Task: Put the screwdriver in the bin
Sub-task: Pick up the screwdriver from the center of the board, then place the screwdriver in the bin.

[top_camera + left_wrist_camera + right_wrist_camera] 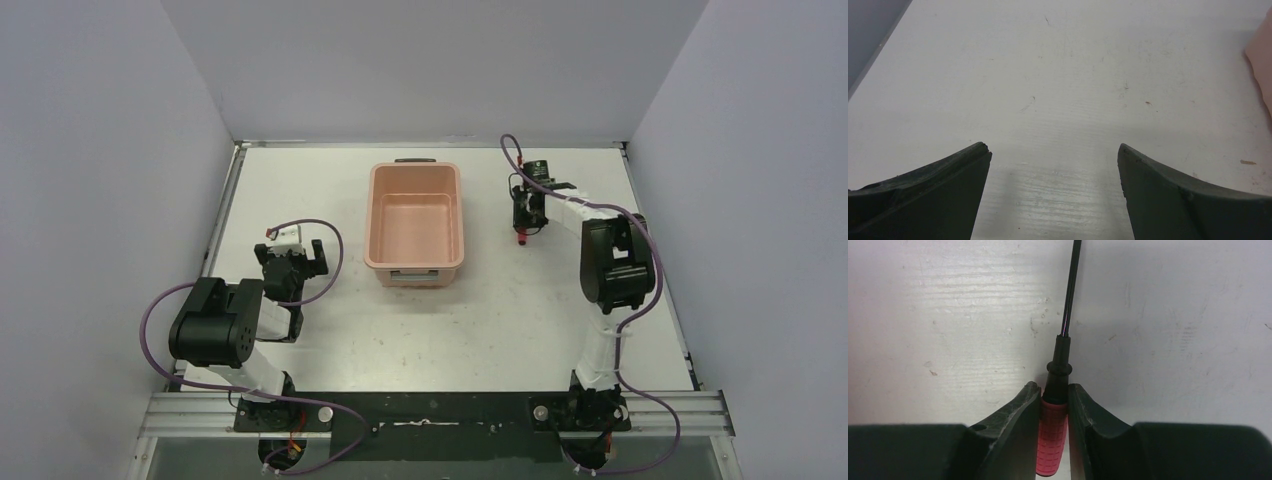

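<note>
The salmon-pink bin (pixel 415 260) stands at the table's middle, empty, with a dark handle at its far end. Its side shows at the right edge of the left wrist view (pixel 1263 65). The screwdriver (pixel 1053 435) has a red handle and a slim black shaft pointing away from the wrist. My right gripper (pixel 1054 392) is shut on its red handle, low over the table. In the top view the right gripper (pixel 522 232) is to the right of the bin, with the red handle (pixel 520 240) showing at its tip. My left gripper (pixel 1054 150) is open and empty, left of the bin (pixel 300 258).
Grey walls enclose the white table (pixel 500 320) at the left, back and right. A purple cable loops round each arm. A black rail runs along the near edge by the arm bases.
</note>
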`<act>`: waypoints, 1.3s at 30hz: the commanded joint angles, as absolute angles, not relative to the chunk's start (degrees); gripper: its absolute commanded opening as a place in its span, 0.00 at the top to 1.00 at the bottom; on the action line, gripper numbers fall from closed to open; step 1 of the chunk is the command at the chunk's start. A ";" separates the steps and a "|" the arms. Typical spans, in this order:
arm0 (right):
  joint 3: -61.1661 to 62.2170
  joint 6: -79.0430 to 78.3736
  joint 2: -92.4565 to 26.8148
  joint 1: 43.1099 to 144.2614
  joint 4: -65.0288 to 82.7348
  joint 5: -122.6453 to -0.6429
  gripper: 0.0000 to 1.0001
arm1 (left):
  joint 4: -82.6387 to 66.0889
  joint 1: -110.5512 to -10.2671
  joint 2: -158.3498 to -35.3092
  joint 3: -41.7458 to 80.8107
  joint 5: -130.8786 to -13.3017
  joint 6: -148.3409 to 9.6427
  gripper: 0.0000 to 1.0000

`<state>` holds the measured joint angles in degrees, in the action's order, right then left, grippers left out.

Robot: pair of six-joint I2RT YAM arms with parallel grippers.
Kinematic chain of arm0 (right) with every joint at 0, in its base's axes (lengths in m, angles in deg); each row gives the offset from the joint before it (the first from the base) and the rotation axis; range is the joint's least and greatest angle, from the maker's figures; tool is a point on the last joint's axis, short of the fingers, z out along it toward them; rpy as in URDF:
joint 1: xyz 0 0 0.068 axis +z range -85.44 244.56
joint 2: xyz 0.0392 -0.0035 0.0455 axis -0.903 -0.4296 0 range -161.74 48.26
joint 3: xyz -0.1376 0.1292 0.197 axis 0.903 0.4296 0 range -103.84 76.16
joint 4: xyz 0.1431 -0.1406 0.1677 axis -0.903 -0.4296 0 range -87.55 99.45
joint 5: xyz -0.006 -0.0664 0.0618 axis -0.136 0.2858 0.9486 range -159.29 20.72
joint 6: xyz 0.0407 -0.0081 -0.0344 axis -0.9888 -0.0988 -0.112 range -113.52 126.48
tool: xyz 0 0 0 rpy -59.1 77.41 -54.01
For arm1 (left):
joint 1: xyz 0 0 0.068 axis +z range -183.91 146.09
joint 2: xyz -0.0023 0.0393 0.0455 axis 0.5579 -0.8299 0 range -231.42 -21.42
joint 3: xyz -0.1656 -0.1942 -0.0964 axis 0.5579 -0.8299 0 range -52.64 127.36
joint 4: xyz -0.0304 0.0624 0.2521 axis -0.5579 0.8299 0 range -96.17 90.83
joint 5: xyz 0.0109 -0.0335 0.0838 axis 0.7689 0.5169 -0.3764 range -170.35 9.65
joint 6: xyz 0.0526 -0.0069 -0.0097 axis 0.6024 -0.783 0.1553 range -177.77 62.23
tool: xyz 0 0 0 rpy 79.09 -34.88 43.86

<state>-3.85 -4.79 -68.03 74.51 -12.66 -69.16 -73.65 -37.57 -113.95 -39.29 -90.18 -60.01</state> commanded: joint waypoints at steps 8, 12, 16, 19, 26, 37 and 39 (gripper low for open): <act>-17.04 -5.61 -56.99 74.54 -23.97 -73.61 1.00 | -75.42 -37.65 -113.75 -38.05 -90.20 -59.59 0.03; -23.09 -5.52 -55.40 74.55 -28.60 -74.90 1.00 | -75.38 -37.60 -113.75 -38.05 -90.20 -59.55 0.03; -29.08 -5.35 -53.82 74.78 -32.68 -76.19 1.00 | -75.41 -37.61 -113.76 -38.05 -90.20 -59.55 0.03; -34.72 -5.56 -52.88 75.13 -36.14 -77.67 1.00 | -75.38 -37.60 -113.74 -38.05 -90.20 -59.58 0.03; -46.10 -5.61 -52.29 77.07 -42.82 -82.03 1.00 | -75.44 -37.60 -113.76 -38.05 -90.20 -59.59 0.03; -54.16 -9.87 -54.14 90.33 -46.17 -88.34 1.00 | -75.39 -37.60 -113.78 -38.05 -90.20 -59.58 0.03; -55.33 -10.68 -55.35 93.81 -46.49 -89.93 1.00 | -75.45 -37.57 -113.77 -38.05 -90.20 -59.54 0.03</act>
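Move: Between the right fingers, already gripped where the black collar meets the red handle, lies the screwdriver, still down on the board with its middle about 1 cm ahead. The bin it is to go into stands some 26 cm to the left and about 2 cm back, its middle roughly 4 cm higher. From the idle left hand the bin is about 27 cm to the right and 6 cm ahead, about level in height. Lifting the screwdriver steeply off the board, the right hand rises about 34 cm with its grip kept shut, easing slightly forward and then back. Meanwhile the wrist tips the fingers up by nearly 30 degrees. Near the top the climb fades and the hand swings some 8 cm left, to the bin's side. ##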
